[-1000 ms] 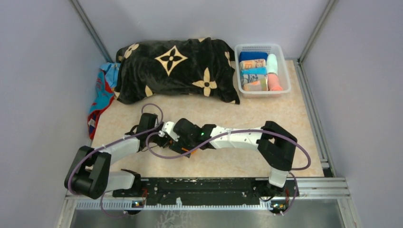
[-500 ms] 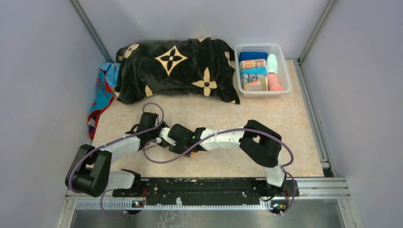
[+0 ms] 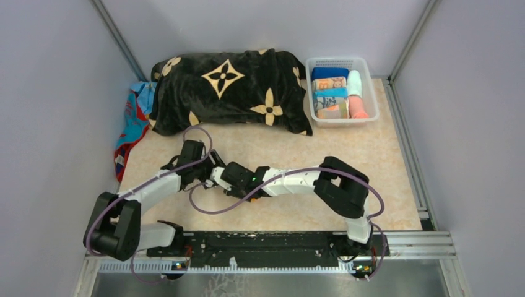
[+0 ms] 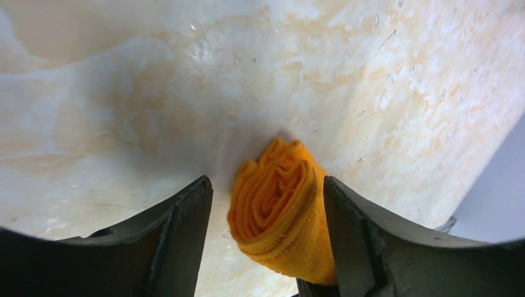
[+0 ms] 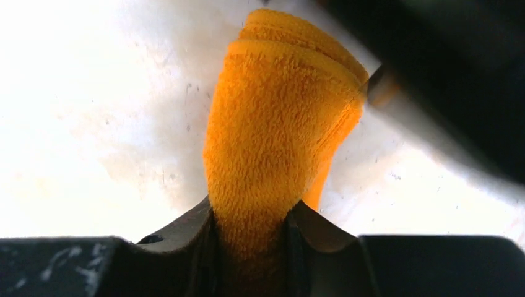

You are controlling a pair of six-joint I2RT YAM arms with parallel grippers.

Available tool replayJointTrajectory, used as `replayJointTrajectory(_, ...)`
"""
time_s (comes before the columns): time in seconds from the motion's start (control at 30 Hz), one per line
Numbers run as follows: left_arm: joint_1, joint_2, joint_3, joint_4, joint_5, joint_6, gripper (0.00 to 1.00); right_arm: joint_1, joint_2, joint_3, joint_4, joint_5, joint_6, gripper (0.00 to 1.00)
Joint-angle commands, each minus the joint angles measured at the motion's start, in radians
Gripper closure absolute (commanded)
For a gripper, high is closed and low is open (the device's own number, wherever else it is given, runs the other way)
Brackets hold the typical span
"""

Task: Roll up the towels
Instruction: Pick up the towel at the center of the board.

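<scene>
An orange towel [image 4: 278, 204], rolled into a tight cylinder, is over the beige tabletop. My right gripper [image 5: 251, 216] is shut on one end of the roll [image 5: 278, 124], both pads pressed into the cloth. My left gripper [image 4: 266, 185] is open around the other end: its left finger [image 4: 186, 216] stands apart from the roll and its right finger [image 4: 353, 223] is right beside it. In the top view both grippers meet left of centre, the left gripper [image 3: 209, 168] and the right gripper [image 3: 218, 177], and they hide the roll. A red-and-turquoise towel [image 3: 131, 120] lies unrolled at the far left.
A big black blanket with cream flowers [image 3: 229, 93] is heaped at the back. To its right, a clear white basket [image 3: 339, 60] holds several rolled towels [image 3: 337, 96]. The left arm's dark finger [image 5: 446, 74] fills the right wrist view's upper right.
The left gripper's jaws have spread off the orange roll while the right gripper's jaws have closed on it. The right arm's elbow has drawn back toward the left.
</scene>
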Motion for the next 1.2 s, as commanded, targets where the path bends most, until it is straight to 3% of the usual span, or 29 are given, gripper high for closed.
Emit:
replayJointTrajectory(0.0, 0.032, -0.058, 0.086, -0.169, -0.142, 0.093, 0.25, -0.007, -0.099, -0.099, -0.070, 0.026, 0.025, 0.97)
replayJointTrajectory(0.1, 0.069, -0.092, 0.136, -0.214, -0.169, 0.126, 0.18, -0.019, -0.196, -0.146, -0.096, 0.075, 0.018, 0.99)
replayJointTrajectory(0.3, 0.165, -0.158, 0.264, -0.326, -0.188, 0.247, 0.15, -0.101, -0.375, -0.162, -0.185, 0.173, -0.066, 1.00)
replayJointTrajectory(0.5, 0.204, -0.259, 0.386, -0.355, -0.228, 0.404, 0.08, -0.312, -0.498, -0.056, -0.270, 0.200, -0.223, 1.00)
replayJointTrajectory(0.67, 0.194, -0.269, 0.466, -0.374, -0.259, 0.513, 0.07, -0.531, -0.535, -0.013, -0.172, 0.194, -0.504, 1.00)
replayJointTrajectory(0.93, 0.178, -0.245, 0.447, -0.371, -0.296, 0.543, 0.06, -0.902, -0.408, 0.076, 0.159, -0.054, -0.888, 1.00)
replayJointTrajectory(1.17, 0.186, -0.172, 0.449, -0.364, -0.293, 0.548, 0.06, -1.091, -0.125, 0.249, 0.282, -0.312, -1.019, 1.00)
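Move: The right hand already pinches the rolled orange towel; the white basket's middle lies about 34 cm ahead of it and 35 cm to its right, a couple of centimetres higher. In the basket, the pink roll is some 31 cm ahead and 40 cm right of that hand, the mint roll about 38 ahead and 39 right. The left hand has the basket roughly 30 cm ahead and 38 cm right. Right hand lifts the pinched towel 35 cm right, 30 forward, over the basket; left opens, rising leftward away. ##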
